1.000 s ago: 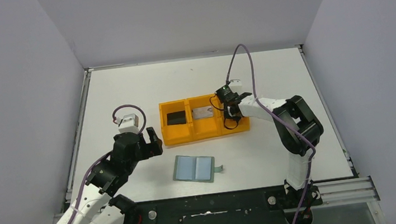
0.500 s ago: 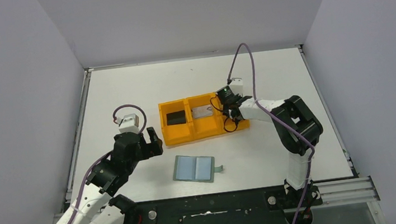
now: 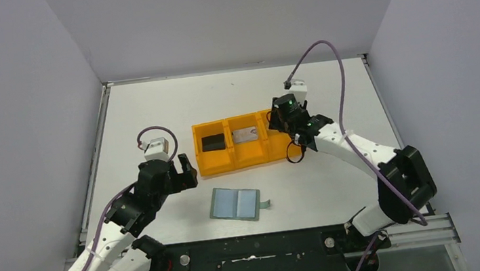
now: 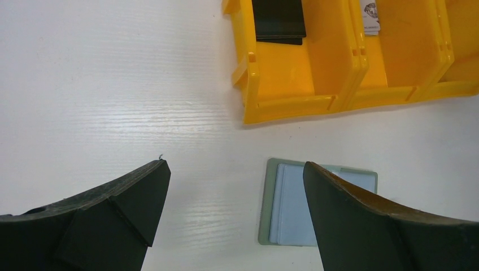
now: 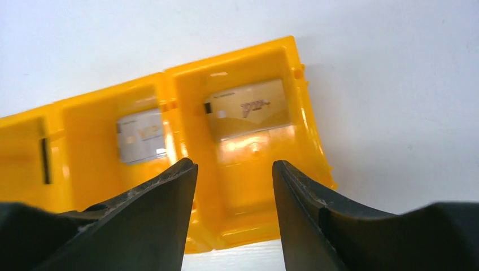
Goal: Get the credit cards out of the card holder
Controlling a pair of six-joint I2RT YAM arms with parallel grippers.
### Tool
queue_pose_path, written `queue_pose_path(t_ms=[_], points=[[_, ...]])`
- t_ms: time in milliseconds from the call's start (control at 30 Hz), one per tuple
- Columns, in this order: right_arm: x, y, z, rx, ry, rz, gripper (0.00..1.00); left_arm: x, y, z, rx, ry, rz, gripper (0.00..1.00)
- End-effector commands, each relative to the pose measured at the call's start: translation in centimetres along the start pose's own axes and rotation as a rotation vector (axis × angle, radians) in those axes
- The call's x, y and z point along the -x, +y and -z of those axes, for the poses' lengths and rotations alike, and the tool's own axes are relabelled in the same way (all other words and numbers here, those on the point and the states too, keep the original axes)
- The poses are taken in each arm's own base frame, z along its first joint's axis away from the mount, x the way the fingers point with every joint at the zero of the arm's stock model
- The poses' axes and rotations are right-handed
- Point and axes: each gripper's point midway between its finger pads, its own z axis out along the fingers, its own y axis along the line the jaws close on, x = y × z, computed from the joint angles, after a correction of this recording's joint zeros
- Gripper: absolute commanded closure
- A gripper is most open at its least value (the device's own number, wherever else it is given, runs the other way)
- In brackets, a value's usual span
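The card holder [image 3: 235, 204] lies open and flat on the table, pale blue side up, also showing in the left wrist view [image 4: 288, 209]. A black card [image 3: 212, 142] rests in the left compartment of the orange tray [image 3: 240, 161]. A silvery card [image 3: 246, 135] is in the middle one. A tan card [image 5: 248, 108] lies in the right one. My right gripper [image 3: 279, 123] hovers over that right compartment, open, with nothing between its fingers [image 5: 234, 164]. Left of the tray, my left gripper [image 3: 183, 172] stands wide open and empty [image 4: 235, 164].
The tray [image 4: 294, 96] sits mid-table, just behind the card holder. White side walls border the table on both sides. The right arm's purple cable [image 3: 335, 70] arcs above the tray's right end.
The right gripper opened and rose back off the tray's right compartment, and its elbow swung out to the right. The left arm and the card holder stayed put.
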Motion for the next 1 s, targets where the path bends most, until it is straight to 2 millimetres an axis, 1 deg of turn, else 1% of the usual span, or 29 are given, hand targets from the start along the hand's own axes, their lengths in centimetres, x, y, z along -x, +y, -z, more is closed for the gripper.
queue_pose_path(t_ms=[0, 67, 100, 233, 367, 400, 467, 533, 600, 700, 800, 967], points=[[0.6, 2.9, 4.8, 0.105, -0.037, -0.006, 0.46, 1.8, -0.5, 0.4, -0.023, -0.052, 0.009, 0.1], [-0.9, 4.3, 6.7, 0.141, -0.033, -0.032, 0.45, 1.9, -0.3, 0.5, -0.014, -0.059, 0.015, 0.1], [-2.3, 5.7, 7.9, 0.174, -0.026, -0.038, 0.44, 2.0, -0.2, 0.5, -0.01, -0.064, 0.019, 0.1], [-6.8, 8.9, 11.1, 0.208, -0.033, -0.064, 0.38, 2.3, 0.2, 0.6, 0.012, -0.077, 0.033, 0.1], [-11.7, 12.6, 12.8, 0.224, 0.019, -0.04, 0.34, 2.5, 1.2, 0.6, 0.063, -0.089, 0.057, 0.1], [-13.1, 13.3, 12.8, 0.212, 0.036, -0.026, 0.34, 2.7, 1.6, 0.7, 0.086, -0.097, 0.067, 0.1], [-15.1, 14.6, 13.1, 0.2, 0.063, -0.01, 0.32, 2.8, 3.1, 0.8, 0.156, -0.111, 0.099, 0.1], [-16.7, 16.1, 13.3, 0.229, 0.099, 0.014, 0.31, 3.0, 4.2, 1.0, 0.214, -0.131, 0.128, 0.1], [-17.8, 17.6, 13.3, 0.273, 0.133, 0.027, 0.3, 3.3, 4.9, 1.4, 0.242, -0.155, 0.152, 0.1], [-18.8, 18.8, 13.2, 0.301, 0.157, 0.037, 0.3, 3.8, 5.0, 1.7, 0.243, -0.182, 0.168, 0.1], [-19.2, 18.9, 12.7, 0.266, 0.166, 0.049, 0.3, 4.1, 5.4, 2.2, 0.253, -0.206, 0.185, 0.1], [-21.0, 18.8, 11.9, 0.222, 0.209, 0.083, 0.29, 4.6, 5.6, 2.7, 0.249, -0.24, 0.201, 0.1]])
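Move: The right hand hangs about 12 cm above table level over the right end of the yellow bin, holding nothing. The open card holder lies some 21 cm back and 17 cm to its left. The bin's middle is about 10 cm to its left, level with it fore and aft; the card in the right compartment is roughly 3 cm ahead, straight in front. From the left hand the card holder lies about 5 cm back, 15 cm right and 15 cm down. Lift the right gripper about 5 cm clear of the bin, then sweep it quickly back and left, some 20 cm each way, sinking towards the left half of the card holder. Tip the fingers further down, turn them about 15 degrees counter-clockwise and open them wider. Meanwhile, shift the open left gripper 6 cm left, away from the holder, turning it counter-clockwise. ##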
